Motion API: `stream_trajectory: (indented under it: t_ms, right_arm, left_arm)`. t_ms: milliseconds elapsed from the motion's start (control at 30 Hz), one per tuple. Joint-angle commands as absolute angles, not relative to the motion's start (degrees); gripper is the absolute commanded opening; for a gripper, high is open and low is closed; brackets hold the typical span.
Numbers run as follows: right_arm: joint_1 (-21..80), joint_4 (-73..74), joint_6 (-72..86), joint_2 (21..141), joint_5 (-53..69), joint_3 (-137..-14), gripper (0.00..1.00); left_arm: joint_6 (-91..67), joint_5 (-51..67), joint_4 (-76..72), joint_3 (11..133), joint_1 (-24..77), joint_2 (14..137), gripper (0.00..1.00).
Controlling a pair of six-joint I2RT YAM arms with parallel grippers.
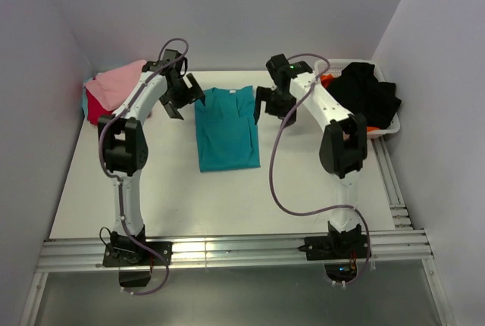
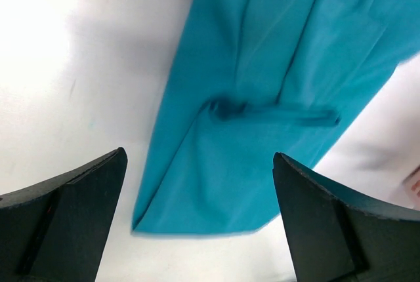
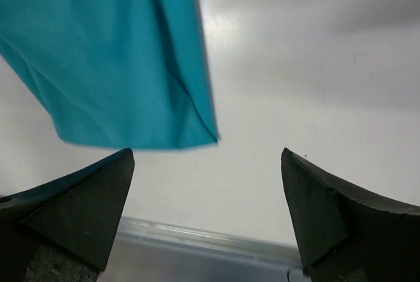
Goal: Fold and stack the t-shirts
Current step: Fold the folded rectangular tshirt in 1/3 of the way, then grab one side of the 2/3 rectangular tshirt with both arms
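A teal t-shirt (image 1: 226, 129) lies flat at the middle of the table, folded into a long narrow strip with its collar at the far end. My left gripper (image 1: 182, 98) hovers by its far left corner, open and holding nothing. In the left wrist view the teal cloth (image 2: 262, 98) lies beyond the left gripper (image 2: 200, 223). My right gripper (image 1: 269, 105) hangs open by the shirt's far right corner. The right wrist view has the teal corner (image 3: 111, 52) ahead of the empty right gripper (image 3: 207, 216). A pink t-shirt (image 1: 114, 83) lies over a red t-shirt (image 1: 95, 106) at the back left.
A white lattice basket (image 1: 390, 130) at the back right holds a black t-shirt (image 1: 367, 91) and orange cloth (image 1: 327, 79). Walls close in the table on the left, back and right. An aluminium rail (image 1: 227, 250) runs along the near edge.
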State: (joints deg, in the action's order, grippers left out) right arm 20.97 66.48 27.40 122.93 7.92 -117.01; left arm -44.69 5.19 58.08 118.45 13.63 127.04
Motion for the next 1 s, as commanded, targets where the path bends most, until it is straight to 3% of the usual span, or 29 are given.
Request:
stream_trajectory:
  t_ms: [0, 267, 467, 967]
  right_arm:
    - [22.24, 63.12, 28.12, 111.47, 8.96, -106.12, 1.0]
    - [24.25, 47.65, 32.25, 93.79, 13.09, -74.03, 1.0]
    - [26.19, 34.12, 36.47, 90.88, 17.22, -61.45, 1.0]
    - [26.46, 24.79, 40.08, 100.72, 19.16, -66.8, 0.98]
  left_arm:
    - [-43.68, 4.04, 58.63, 109.2, 14.41, 114.63, 1.0]
    - [-50.44, 4.48, 46.7, 71.25, 20.99, 92.22, 0.99]
    - [-58.26, 7.11, 36.84, 56.88, 26.1, 89.82, 0.99]
    - [-62.05, 2.37, 35.42, 66.71, 27.77, 102.3, 0.99]
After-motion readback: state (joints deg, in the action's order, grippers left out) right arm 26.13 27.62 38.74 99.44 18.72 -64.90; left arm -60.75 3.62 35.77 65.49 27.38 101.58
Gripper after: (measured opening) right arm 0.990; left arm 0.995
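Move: Down at the t-shirt's folded near edge lie the corners to take: the left one some 22 cm back and 4 cm right of the left hand, the right one roughly 16 cm back and 4 cm left of the right hand, both about 10 cm lower. The collar end is 2 cm ahead and 14 cm right of the left hand. Folded pink-and-red clothes sit 20 cm left of that hand, 3 cm ahead; the laundry basket is 27 cm right of the right hand, 4 cm ahead. Sweeping back with wide-open, empty fingers, both hands pass down the t-shirt's two sides, about 24 cm for the left and 16 cm for the right, and sink 6 to 8 cm. Both then turn forward again some 6 cm while closing inward over the cloth just beyond the near corners. The right hand's fingers swing about 15 degrees inward, to the left. ##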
